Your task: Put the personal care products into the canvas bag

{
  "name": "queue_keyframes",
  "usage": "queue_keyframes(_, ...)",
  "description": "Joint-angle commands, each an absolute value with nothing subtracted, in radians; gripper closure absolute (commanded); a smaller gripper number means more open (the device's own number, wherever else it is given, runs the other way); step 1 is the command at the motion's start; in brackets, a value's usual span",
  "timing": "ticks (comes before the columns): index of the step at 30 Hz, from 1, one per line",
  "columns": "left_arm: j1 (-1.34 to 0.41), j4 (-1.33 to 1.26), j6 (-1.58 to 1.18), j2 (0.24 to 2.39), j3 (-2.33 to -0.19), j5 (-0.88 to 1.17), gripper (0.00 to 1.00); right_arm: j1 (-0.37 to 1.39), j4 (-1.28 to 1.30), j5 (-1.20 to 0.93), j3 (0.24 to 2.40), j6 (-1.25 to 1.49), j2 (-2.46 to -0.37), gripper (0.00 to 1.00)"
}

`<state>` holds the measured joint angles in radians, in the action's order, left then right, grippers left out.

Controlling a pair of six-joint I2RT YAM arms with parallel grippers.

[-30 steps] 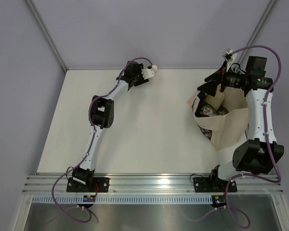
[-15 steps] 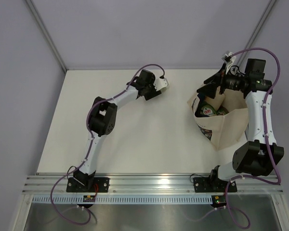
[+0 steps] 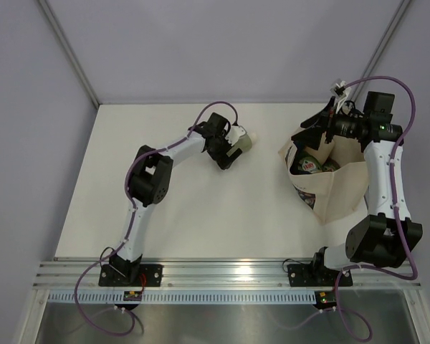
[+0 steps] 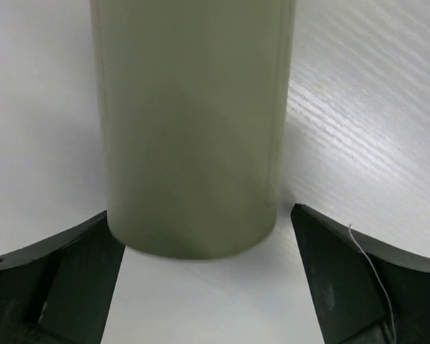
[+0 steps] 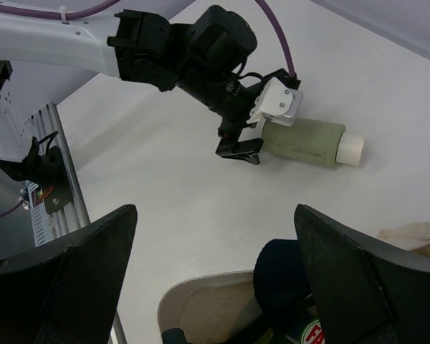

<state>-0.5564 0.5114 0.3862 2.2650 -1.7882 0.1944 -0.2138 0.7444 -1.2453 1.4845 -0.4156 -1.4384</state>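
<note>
A pale sage-green bottle with an off-white cap lies on its side on the white table. It fills the left wrist view and shows in the right wrist view. My left gripper is open, its fingers on either side of the bottle's base, with a gap on the right. The canvas bag stands open at the right with bottles inside, one green with a red label. My right gripper is open and empty above the bag's far rim.
The bag's dark handle curls over its rim in the right wrist view. The left arm's links stretch across the table's left half. A metal rail runs along the near edge. Grey walls stand behind the table.
My left gripper has swung from the table's back edge to the right and nearer, and the sage-green bottle now shows between its fingers. The right gripper has barely moved.
</note>
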Motion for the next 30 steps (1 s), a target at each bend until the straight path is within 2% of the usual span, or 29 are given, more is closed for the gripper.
queue_keyframes(1,-0.578,0.551,0.315,2.339,-1.893,0.183,0.01,-0.207,0.664,-1.282,1.468,-0.364,-1.381,0.00)
queue_keyframes(9,-0.598,0.514,0.249,2.390,-1.973,0.109,0.02,-0.207,0.652,-1.264,1.424,-0.334,-1.327,0.01)
queue_keyframes(12,-0.601,0.517,0.241,2.401,-1.977,0.094,0.21,-0.207,0.655,-1.258,1.419,-0.328,-1.318,0.00)
queue_keyframes(13,-0.601,0.506,0.238,2.389,-1.968,0.095,0.37,-0.207,0.658,-1.255,1.420,-0.328,-1.316,0.00)
queue_keyframes(16,-0.600,0.547,0.218,2.376,-1.980,0.091,0.58,-0.204,0.707,-1.247,1.434,-0.379,-1.321,0.00)
queue_keyframes(17,-0.595,0.557,0.207,2.359,-1.980,0.098,0.70,-0.187,0.768,-1.240,1.460,-0.441,-1.324,0.01)
queue_keyframes(22,-0.548,0.528,0.086,2.254,-1.887,0.279,0.98,-0.074,0.923,-1.060,1.578,-0.496,-1.396,0.01)
queue_keyframes(24,-0.502,0.450,0.005,2.163,-1.817,0.374,1.00,-0.023,0.981,-1.045,1.666,-0.442,-1.442,0.01)
queue_keyframes(26,-0.440,0.349,-0.133,2.050,-1.654,0.508,1.00,0.021,1.043,-1.031,1.770,-0.365,-1.529,0.01)
queue_keyframes(27,-0.419,0.205,-0.179,2.010,-1.587,0.556,1.00,0.052,1.036,-1.020,1.787,-0.323,-1.557,0.01)
queue_keyframes(28,-0.379,0.128,-0.280,1.976,-1.457,0.605,1.00,0.066,0.963,-1.000,1.787,-0.185,-1.592,0.02)
queue_keyframes(30,-0.350,-0.075,-0.363,1.901,-1.346,0.689,1.00,0.096,0.829,-0.937,1.738,-0.025,-1.598,0.03)
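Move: Lying just in front of the left hand's open fingers, which already straddle its base end, is the sage green bottle; its middle is about 5 cm ahead, 5 cm to the right and roughly at finger height. From the high right hand, that bottle lies some 16 cm farther forward, 21 cm to the left and 29 cm below, while the canvas bag's middle is about 9 cm to the right, 4 cm back and 20 cm down. Sliding some 3 cm right and a little forward along the bottle, the left hand closes its fingers on the sides near the base. It then swings back and left about 8 cm, rising 2 cm, the wrist tilting and turning counter-clockwise some 25 degrees. The empty right hand eases back 2.5 cm, then sweeps left about 7 cm, away from the bag, fingers open. ##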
